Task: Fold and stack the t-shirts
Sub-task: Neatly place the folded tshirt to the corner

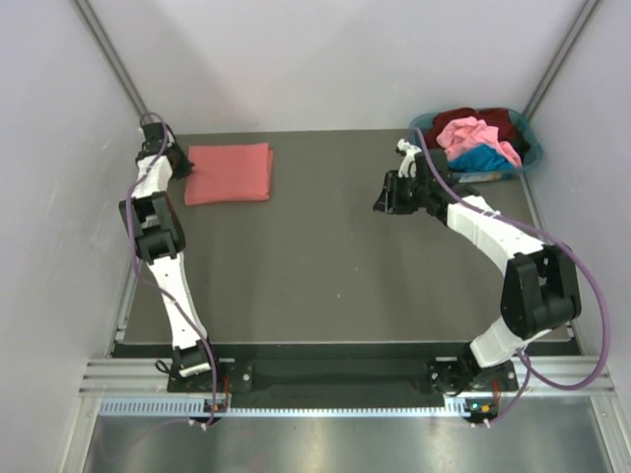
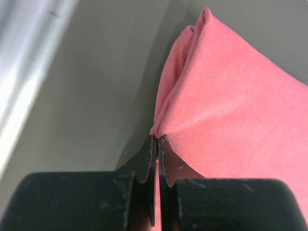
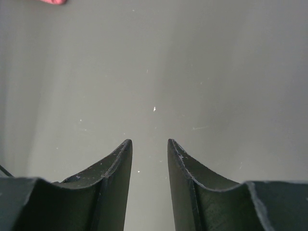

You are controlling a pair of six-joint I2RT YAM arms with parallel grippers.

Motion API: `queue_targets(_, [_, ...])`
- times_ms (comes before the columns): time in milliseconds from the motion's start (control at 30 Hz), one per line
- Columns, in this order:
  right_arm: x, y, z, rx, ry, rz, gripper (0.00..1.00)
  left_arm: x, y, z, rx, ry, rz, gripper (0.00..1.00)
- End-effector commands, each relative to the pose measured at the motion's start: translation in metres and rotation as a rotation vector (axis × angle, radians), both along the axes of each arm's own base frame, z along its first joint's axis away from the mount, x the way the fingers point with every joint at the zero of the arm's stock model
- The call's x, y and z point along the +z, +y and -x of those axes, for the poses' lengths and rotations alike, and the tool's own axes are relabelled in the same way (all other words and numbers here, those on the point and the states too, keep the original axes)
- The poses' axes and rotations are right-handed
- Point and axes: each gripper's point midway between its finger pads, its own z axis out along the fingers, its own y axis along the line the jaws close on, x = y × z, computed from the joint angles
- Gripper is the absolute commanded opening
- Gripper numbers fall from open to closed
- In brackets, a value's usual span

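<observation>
A salmon-red t-shirt (image 1: 230, 172) lies folded into a rectangle at the back left of the table. My left gripper (image 1: 183, 164) is at its left edge, shut on a pinch of that cloth (image 2: 226, 110). In the left wrist view a thin strip of red fabric shows between the closed fingers (image 2: 153, 154). My right gripper (image 1: 386, 194) hangs open over bare table near the back right, with nothing between its fingers (image 3: 180, 156). Pink, maroon and blue t-shirts (image 1: 478, 136) are heaped in the basket.
A teal plastic basket (image 1: 530, 150) stands in the back right corner. Grey walls close in the table on the left, back and right. The dark table mat (image 1: 325, 266) stretches between the two arms.
</observation>
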Motion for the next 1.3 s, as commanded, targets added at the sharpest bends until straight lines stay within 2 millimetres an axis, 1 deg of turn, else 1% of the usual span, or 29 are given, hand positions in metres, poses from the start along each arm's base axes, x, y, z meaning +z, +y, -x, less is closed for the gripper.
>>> queue_targets(0, [0.026, 0.007, -0.014, 0.020, -0.081, -0.021, 0.37, 0.023, 0.041, -0.024, 0.063, -0.127, -0.093, 0.00])
queue_targets(33, [0.026, 0.007, -0.014, 0.023, -0.079, -0.019, 0.37, 0.029, 0.048, -0.028, 0.068, -0.159, -0.105, 0.00])
queue_targets(67, [0.026, 0.007, -0.014, 0.023, -0.079, -0.019, 0.37, 0.030, 0.052, -0.030, 0.072, -0.170, -0.112, 0.00])
queue_targets(133, [0.025, 0.006, -0.015, 0.022, -0.080, -0.016, 0.37, 0.038, 0.061, -0.035, 0.070, -0.198, -0.145, 0.00])
queue_targets(200, [0.027, 0.006, -0.014, 0.021, -0.083, -0.018, 0.37, 0.046, 0.067, -0.042, 0.078, -0.227, -0.176, 0.00])
queue_targets(233, [0.025, 0.006, -0.015, 0.019, -0.077, -0.016, 0.37, 0.047, 0.071, -0.043, 0.086, -0.235, -0.186, 0.00])
queue_targets(300, [0.026, 0.005, -0.015, 0.018, -0.082, -0.015, 0.37, 0.053, 0.074, -0.047, 0.090, -0.260, -0.192, 0.00])
queue_targets(333, [0.025, 0.005, -0.015, 0.016, -0.078, -0.014, 0.37, 0.053, 0.084, -0.045, 0.134, -0.256, -0.214, 0.00])
queue_targets(433, [0.024, 0.005, -0.017, 0.013, -0.077, -0.015, 0.37, 0.055, 0.095, -0.043, 0.178, -0.263, -0.222, 0.00])
queue_targets(567, [0.022, 0.004, -0.016, 0.013, -0.072, -0.012, 0.36, 0.059, 0.102, -0.044, 0.188, -0.282, -0.215, 0.00])
queue_targets(633, [0.022, 0.003, -0.016, 0.012, -0.075, -0.011, 0.37, 0.057, 0.103, -0.045, 0.182, -0.287, -0.211, 0.00])
queue_targets(733, [0.023, 0.004, -0.016, 0.011, -0.077, -0.012, 0.37, 0.051, 0.098, -0.047, 0.151, -0.288, -0.184, 0.00])
queue_targets(767, [0.023, 0.003, -0.016, 0.011, -0.076, -0.011, 0.37, 0.054, 0.088, -0.049, 0.105, -0.302, -0.151, 0.02])
queue_targets(800, [0.023, 0.003, -0.016, 0.009, -0.073, -0.010, 0.37, 0.055, 0.085, -0.049, 0.095, -0.302, -0.139, 0.13])
queue_targets(833, [0.027, 0.003, -0.016, 0.010, -0.080, -0.012, 0.38, 0.059, 0.082, -0.048, 0.082, -0.306, -0.130, 0.22])
queue_targets(867, [0.029, 0.002, -0.016, 0.008, -0.085, -0.009, 0.38, 0.071, 0.079, -0.046, 0.073, -0.312, -0.125, 0.29])
queue_targets(900, [0.031, 0.001, -0.015, 0.006, -0.085, -0.009, 0.39, 0.075, 0.076, -0.044, 0.068, -0.309, -0.121, 0.34])
queue_targets(933, [0.037, 0.001, -0.015, 0.006, -0.100, -0.012, 0.40, 0.081, 0.075, -0.041, 0.066, -0.307, -0.117, 0.38])
queue_targets(967, [0.039, 0.000, -0.014, 0.004, -0.101, -0.012, 0.41, 0.106, 0.071, -0.038, 0.062, -0.335, -0.122, 0.40])
queue_targets(1000, [0.040, 0.000, -0.012, 0.006, -0.094, -0.009, 0.45, 0.105, 0.067, -0.031, 0.056, -0.320, -0.110, 0.41])
queue_targets(1033, [0.047, -0.001, -0.011, 0.004, -0.103, -0.010, 0.49, 0.112, 0.062, -0.027, 0.053, -0.329, -0.089, 0.43])
queue_targets(1067, [0.049, -0.002, -0.012, -0.007, -0.106, -0.010, 0.55, 0.140, 0.056, -0.020, 0.047, -0.368, -0.080, 0.46])
queue_targets(1100, [0.051, -0.003, -0.010, -0.011, -0.107, -0.013, 0.64, 0.130, 0.047, -0.012, 0.036, -0.346, -0.048, 0.48])
queue_targets(1133, [0.057, -0.004, -0.006, -0.013, -0.112, -0.015, 0.70, 0.137, 0.034, -0.008, 0.015, -0.353, -0.005, 0.50])
queue_targets(1167, [0.061, -0.005, -0.004, -0.015, -0.114, -0.022, 0.75, 0.144, 0.023, 0.002, 0.000, -0.347, 0.010, 0.67])
queue_targets(1200, [0.064, -0.005, -0.001, -0.017, -0.117, -0.025, 0.89, 0.143, 0.008, 0.009, -0.023, -0.322, 0.032, 0.72])
queue_targets(1233, [0.071, -0.007, 0.005, -0.017, -0.132, -0.029, 0.97, 0.146, -0.008, 0.015, -0.068, -0.317, 0.067, 0.79])
queue_targets(1267, [0.074, -0.011, 0.007, -0.032, -0.136, -0.027, 1.00, 0.150, -0.022, 0.025, -0.093, -0.304, 0.087, 0.99])
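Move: My left hand is pinching the left edge of the folded t-shirt, whose middle lies about 13 cm to its right and 2 cm back. The table's far-left corner, where the shirt is going, is roughly 12 cm ahead and 8 cm to the left, a couple of centimetres below. The side rail runs some 10 cm to the hand's left, level with it. From my right hand that corner is about 24 cm ahead, 64 cm left and 12 cm down. Keeping my pinch on the t-shirt's left edge, I drag it about 8 cm left and 3 cm forward into the corner against the side rail, my left hand rising slightly and tipping up some 10 degrees. Then I open wide, let go, and lift some 5 cm while drawing back and to the right over the shirt. My empty right hand opens wide as well, rising a little. ##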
